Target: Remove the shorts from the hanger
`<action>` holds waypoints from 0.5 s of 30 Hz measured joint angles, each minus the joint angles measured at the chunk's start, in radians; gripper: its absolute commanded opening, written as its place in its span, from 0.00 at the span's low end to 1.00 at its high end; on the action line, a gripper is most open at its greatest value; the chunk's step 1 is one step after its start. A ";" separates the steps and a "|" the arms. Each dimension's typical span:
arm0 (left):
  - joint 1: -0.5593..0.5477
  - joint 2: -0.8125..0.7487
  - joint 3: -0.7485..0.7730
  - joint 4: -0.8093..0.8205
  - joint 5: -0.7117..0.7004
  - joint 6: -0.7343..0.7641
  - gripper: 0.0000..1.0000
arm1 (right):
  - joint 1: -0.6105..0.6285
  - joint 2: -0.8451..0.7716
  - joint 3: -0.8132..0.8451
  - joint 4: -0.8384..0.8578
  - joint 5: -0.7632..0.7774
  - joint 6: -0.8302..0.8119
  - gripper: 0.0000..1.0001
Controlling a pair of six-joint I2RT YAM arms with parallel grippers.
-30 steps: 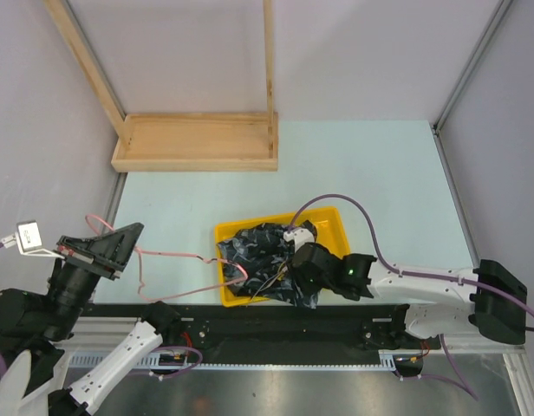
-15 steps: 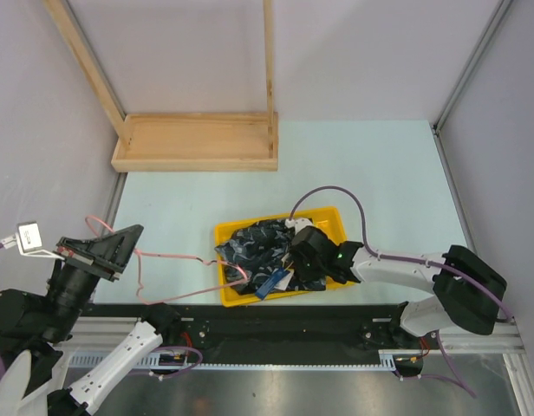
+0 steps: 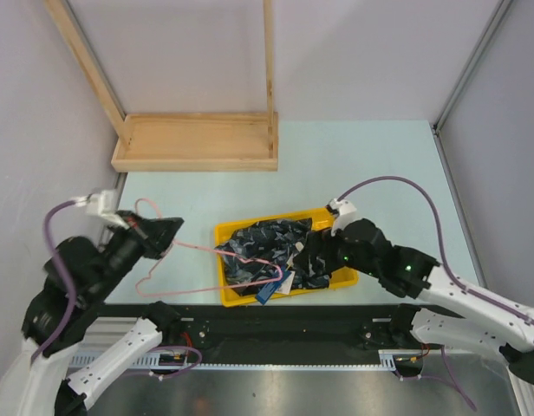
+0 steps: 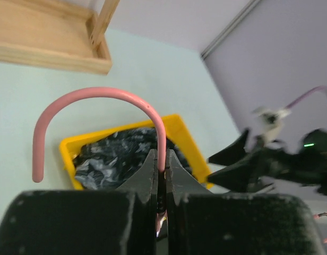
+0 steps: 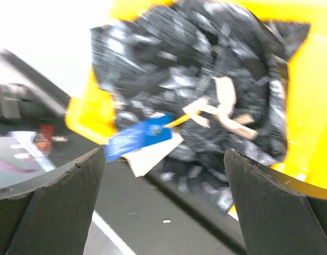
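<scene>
The black shorts with a pale print lie bunched in the yellow tray. Their blue and white tags hang over the tray's near edge. My left gripper is shut on the pink hanger just below its hook. The wire's right end lies across the shorts; I cannot tell if it is still threaded through them. My right gripper is open and empty over the right part of the shorts. The blue tag shows between its fingers.
A wooden rack with a shallow base and two uprights stands at the back left. A black rail runs along the table's near edge. Grey walls close in on both sides.
My left gripper has swung right and toward the tray with the hanger. My right arm has drawn back to the right off the shorts. The tags now hang over the tray's near edge.
</scene>
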State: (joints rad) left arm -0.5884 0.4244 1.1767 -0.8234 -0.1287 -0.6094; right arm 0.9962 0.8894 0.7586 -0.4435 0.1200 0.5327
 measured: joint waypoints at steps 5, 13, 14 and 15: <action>0.000 0.166 -0.045 0.009 0.047 0.102 0.00 | -0.010 -0.143 0.051 -0.008 -0.086 0.049 1.00; 0.000 0.201 -0.071 0.023 0.047 0.230 0.00 | 0.034 -0.166 0.094 0.116 -0.316 0.132 1.00; 0.000 0.194 -0.071 0.029 0.046 0.237 0.01 | 0.064 -0.149 0.098 0.129 -0.334 0.134 0.98; 0.000 0.192 -0.071 0.034 0.046 0.245 0.01 | 0.098 -0.127 0.104 0.140 -0.347 0.132 0.96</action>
State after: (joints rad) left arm -0.5884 0.6163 1.1061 -0.7898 -0.0826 -0.3649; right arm 1.0943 0.7628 0.8623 -0.3031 -0.2268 0.6651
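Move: The hanger in my left hand reaches off to that hand's right, its middle about 8 cm right, 7 cm back and 8 cm below. From my open right hand that middle is roughly 18 cm left, 9 cm back and 12 cm higher. The shorts lie in the yellow tray about 8 cm left of my right hand, 4 cm ahead and 15 cm below; their blue tag is 6 cm left, 2 cm back and 14 cm below. With its fingers still wide open, my right hand climbs about 12 cm off the shorts, then swings back and left towards the hanger, rolling its left side up and turning counter-clockwise, some 20–25 degrees each. My left hand keeps its pinch on the hanger, dipping about 6 cm while carrying it forward and right, left side rolling up about 20 degrees, then all but stops. ##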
